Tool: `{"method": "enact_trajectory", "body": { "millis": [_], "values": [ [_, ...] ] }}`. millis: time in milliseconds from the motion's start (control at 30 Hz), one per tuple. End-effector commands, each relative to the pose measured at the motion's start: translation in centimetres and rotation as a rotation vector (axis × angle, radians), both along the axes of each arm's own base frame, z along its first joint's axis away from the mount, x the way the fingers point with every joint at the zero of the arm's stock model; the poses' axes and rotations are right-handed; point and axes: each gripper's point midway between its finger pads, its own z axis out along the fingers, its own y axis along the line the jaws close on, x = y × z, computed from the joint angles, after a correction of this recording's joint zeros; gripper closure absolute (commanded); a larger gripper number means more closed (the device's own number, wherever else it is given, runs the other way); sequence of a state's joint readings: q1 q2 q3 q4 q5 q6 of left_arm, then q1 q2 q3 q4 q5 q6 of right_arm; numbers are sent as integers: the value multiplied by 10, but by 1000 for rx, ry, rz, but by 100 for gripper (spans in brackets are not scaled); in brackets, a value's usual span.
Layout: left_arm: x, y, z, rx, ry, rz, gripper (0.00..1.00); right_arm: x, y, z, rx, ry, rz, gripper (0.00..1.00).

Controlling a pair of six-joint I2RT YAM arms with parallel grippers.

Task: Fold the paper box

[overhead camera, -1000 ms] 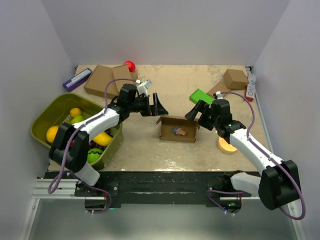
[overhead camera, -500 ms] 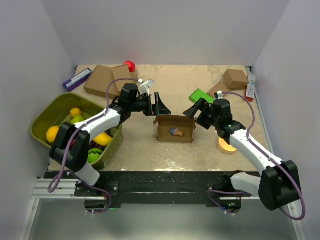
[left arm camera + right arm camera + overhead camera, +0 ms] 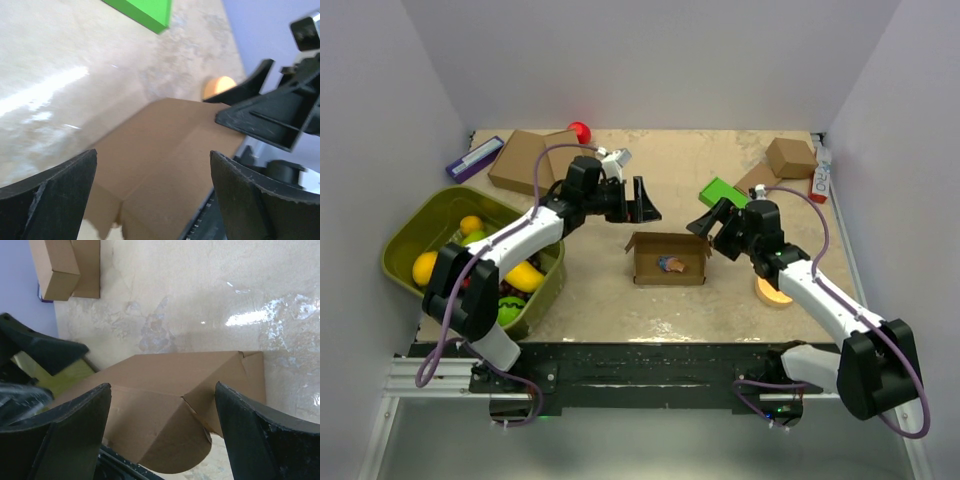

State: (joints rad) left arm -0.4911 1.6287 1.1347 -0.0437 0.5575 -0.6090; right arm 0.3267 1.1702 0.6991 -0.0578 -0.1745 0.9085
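The paper box [image 3: 668, 270] is a small brown cardboard tray standing open-topped at the table's middle, with a small coloured thing [image 3: 671, 264] inside. My left gripper [image 3: 645, 204] hovers open just beyond the box's far-left corner, touching nothing. My right gripper [image 3: 706, 218] hovers open off the far-right corner, also empty. In the left wrist view the box [image 3: 165, 160] lies below and between the spread fingers of the left gripper [image 3: 152, 152]. In the right wrist view a rounded flap of the box [image 3: 165, 390] shows between the wide fingers of the right gripper [image 3: 163, 385].
An olive bin [image 3: 404, 232] of fruit stands at the left. Stacked brown boxes [image 3: 533, 158], a red ball [image 3: 579, 131] and a purple item [image 3: 473, 158] lie at the far left. A green block [image 3: 723, 192], a small brown box [image 3: 790, 157] and an orange disc [image 3: 775, 291] are on the right.
The box has shifted a little left and now sits squarer on the table. My left gripper has drawn back toward the far side; the right gripper has barely moved.
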Motion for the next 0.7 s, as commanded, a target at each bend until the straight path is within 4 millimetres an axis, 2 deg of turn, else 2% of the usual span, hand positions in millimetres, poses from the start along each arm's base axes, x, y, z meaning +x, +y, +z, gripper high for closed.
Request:
{"method": "enact_trajectory", "body": {
  "millis": [0,100,133,233,333,567,667],
  "values": [
    [23,34,11,202,-133,110,0,0,-4,-1,11,-17,-27,12],
    [19,47,3,247,-121,149,0,0,-4,-4,13,-13,-29,12],
    [12,49,-6,254,-99,143,0,0,-3,-4,14,-14,-28,12],
    [-3,49,-20,232,-48,128,1,0,-4,-4,10,-15,-31,12],
    [-18,42,-24,152,-7,105,1,0,-5,-4,7,-15,-34,12],
    [-37,26,-14,-5,62,71,1,0,-5,-3,17,-19,-43,13],
    [-38,16,-1,-69,41,47,0,-3,-6,-9,17,-4,-44,13]
  ]
}}
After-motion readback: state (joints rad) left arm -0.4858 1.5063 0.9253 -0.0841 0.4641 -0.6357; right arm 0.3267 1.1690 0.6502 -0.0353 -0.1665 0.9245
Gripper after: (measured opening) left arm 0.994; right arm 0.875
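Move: The left end of the paper box's raised lid is roughly 6 cm back from my left hand, 4 cm to its left and 6 cm lower; from my right hand that end lies about 3 cm back and 16 cm left, 4 cm lower. The toy figure in the box is some 9 cm back and 5 cm right of my left hand, 12 cm below. The green box is about 6 cm ahead of my left hand, 17 cm right and 14 cm below. My open left hand swings left over the first stretch, easing slightly forward, then comes back towards me about 5 cm while dropping some 5 cm, bringing its fingers onto the left end of the raised lid from the far side. It rolls about 10 degrees, left side up, then partly back. My right hand sinks 1.5 cm and stays open by the lid's right end. ##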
